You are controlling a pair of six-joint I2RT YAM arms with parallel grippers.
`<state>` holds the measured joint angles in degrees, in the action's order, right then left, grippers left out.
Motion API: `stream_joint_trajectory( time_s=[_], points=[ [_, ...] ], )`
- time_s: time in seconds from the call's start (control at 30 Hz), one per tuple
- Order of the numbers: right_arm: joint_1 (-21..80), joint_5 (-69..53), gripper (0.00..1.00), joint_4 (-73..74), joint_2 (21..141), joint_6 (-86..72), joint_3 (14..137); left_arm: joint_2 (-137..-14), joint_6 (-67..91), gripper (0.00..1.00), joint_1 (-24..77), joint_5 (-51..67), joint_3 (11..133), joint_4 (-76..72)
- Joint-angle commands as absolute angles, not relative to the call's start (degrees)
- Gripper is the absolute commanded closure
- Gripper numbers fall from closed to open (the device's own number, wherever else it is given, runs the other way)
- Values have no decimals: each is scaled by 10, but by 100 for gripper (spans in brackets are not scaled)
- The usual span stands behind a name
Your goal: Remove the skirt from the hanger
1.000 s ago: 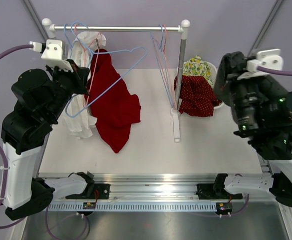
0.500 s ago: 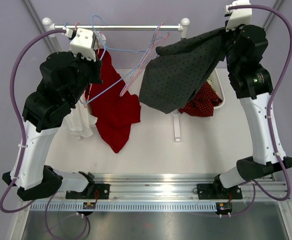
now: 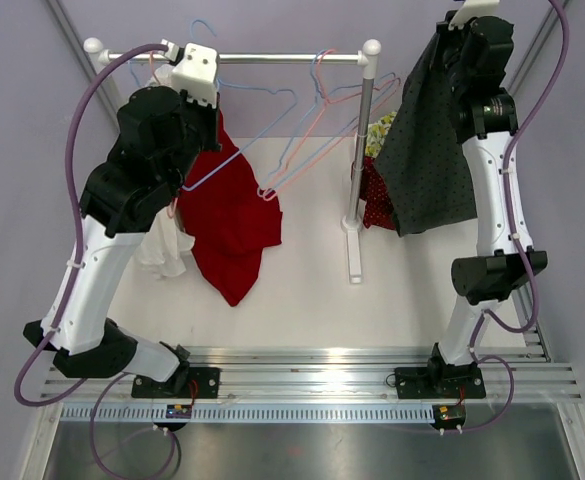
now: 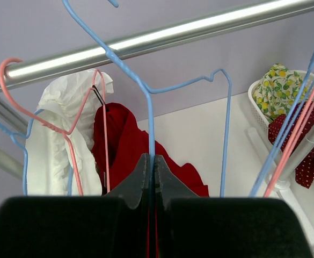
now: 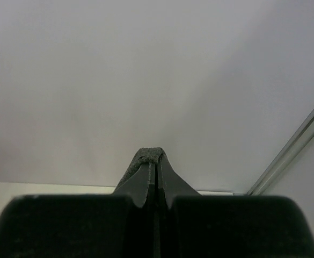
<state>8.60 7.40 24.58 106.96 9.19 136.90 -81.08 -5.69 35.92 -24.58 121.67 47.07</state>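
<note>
The skirt (image 3: pixel 427 150) is dark grey with small dots. It hangs to the right of the rack post, apart from every hanger. My right gripper (image 5: pixel 152 161) is shut on a fold of the skirt (image 5: pixel 148 155) at its top, high near the back wall. My left gripper (image 4: pixel 152 161) is shut on the wire of a blue hanger (image 4: pixel 150 118). That blue hanger (image 3: pixel 244 143) is lifted off the rail and is bare. In the top view both sets of jaws are hidden by the arms and the cloth.
The metal rail (image 3: pixel 272 57) also carries a red garment (image 3: pixel 227 210), a white garment (image 3: pixel 162 245) and bare pink and blue hangers (image 3: pixel 312 150). The rack post (image 3: pixel 360 150) stands mid-table. A white basket (image 4: pixel 258 105) at the back right holds a lemon-print cloth (image 4: pixel 277 86) and a red dotted one (image 4: pixel 307 145).
My right arm has moved the skirt toward the back wall, and it now hangs just right of the post. My left arm has moved right along the rail with the blue hanger.
</note>
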Motion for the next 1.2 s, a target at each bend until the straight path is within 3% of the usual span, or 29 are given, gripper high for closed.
stream_joint_trajectory(
  time_s=[0.0, 0.23, 0.33, 0.57, 0.63, 0.73, 0.8, 0.83, 0.87, 0.9, 1.03, 1.17],
  points=[
    [64, 56, 100, 141, 1092, 52, 1398, -823, -84, 100, 361, -270, 1219, 425],
    [31, 3, 100, 111, 1159, -21, 1405, -818, -81, 100, 361, -274, 1158, 401],
    [31, -43, 100, 75, 1136, -57, 1330, -808, -71, 100, 361, -274, 1118, 386],
    [31, -105, 100, -35, 1106, -127, 1095, -784, -48, 87, 360, -263, 1078, 372],
    [31, -126, 100, -33, 1126, -134, 1083, -783, -47, 80, 360, -260, 1078, 373],
    [31, -152, 95, -4, 1150, -137, 1086, -781, -46, 77, 359, -260, 1081, 373],
    [31, -161, 65, 21, 1156, -141, 1087, -781, -44, 74, 359, -260, 1086, 379],
    [31, -162, 42, 29, 1158, -142, 1091, -781, -42, 71, 359, -260, 1088, 381],
    [31, -159, 7, 42, 1153, -147, 1093, -780, -41, 56, 359, -260, 1092, 386],
    [31, -157, 1, 46, 1153, -147, 1094, -780, -40, 50, 359, -259, 1094, 387],
    [31, -150, 1, 58, 1109, -140, 1086, -770, -31, 13, 359, -250, 1126, 410],
    [31, -100, 1, 80, 1036, -113, 1065, -748, -11, 7, 361, -268, 1160, 460]
  ],
)
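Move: My left hand grips the near shoulder of the blue hanger; its place on the rail is about 14 cm ahead and 3 right, roughly level. The red garment hangs some 10 cm ahead, 3 left and 20 lower; the other pink and blue hangers are about 12 ahead, 18 right. From my right hand, holding the grey dotted skirt, the basket lies about 10 cm ahead and 45 below, with the rack's right post top 14 cm left and 4 nearer. I lower my right hand about 25 cm and reach some 8 cm forward over the basket, tipping the fingers roughly 20 degrees down, then open them wide and let go of the grey skirt. Meanwhile my left hand sinks 7 cm and eases forward to set the blue hanger's hook on the rail, opens around the wire and rises a few centimetres, drawing back slightly. ##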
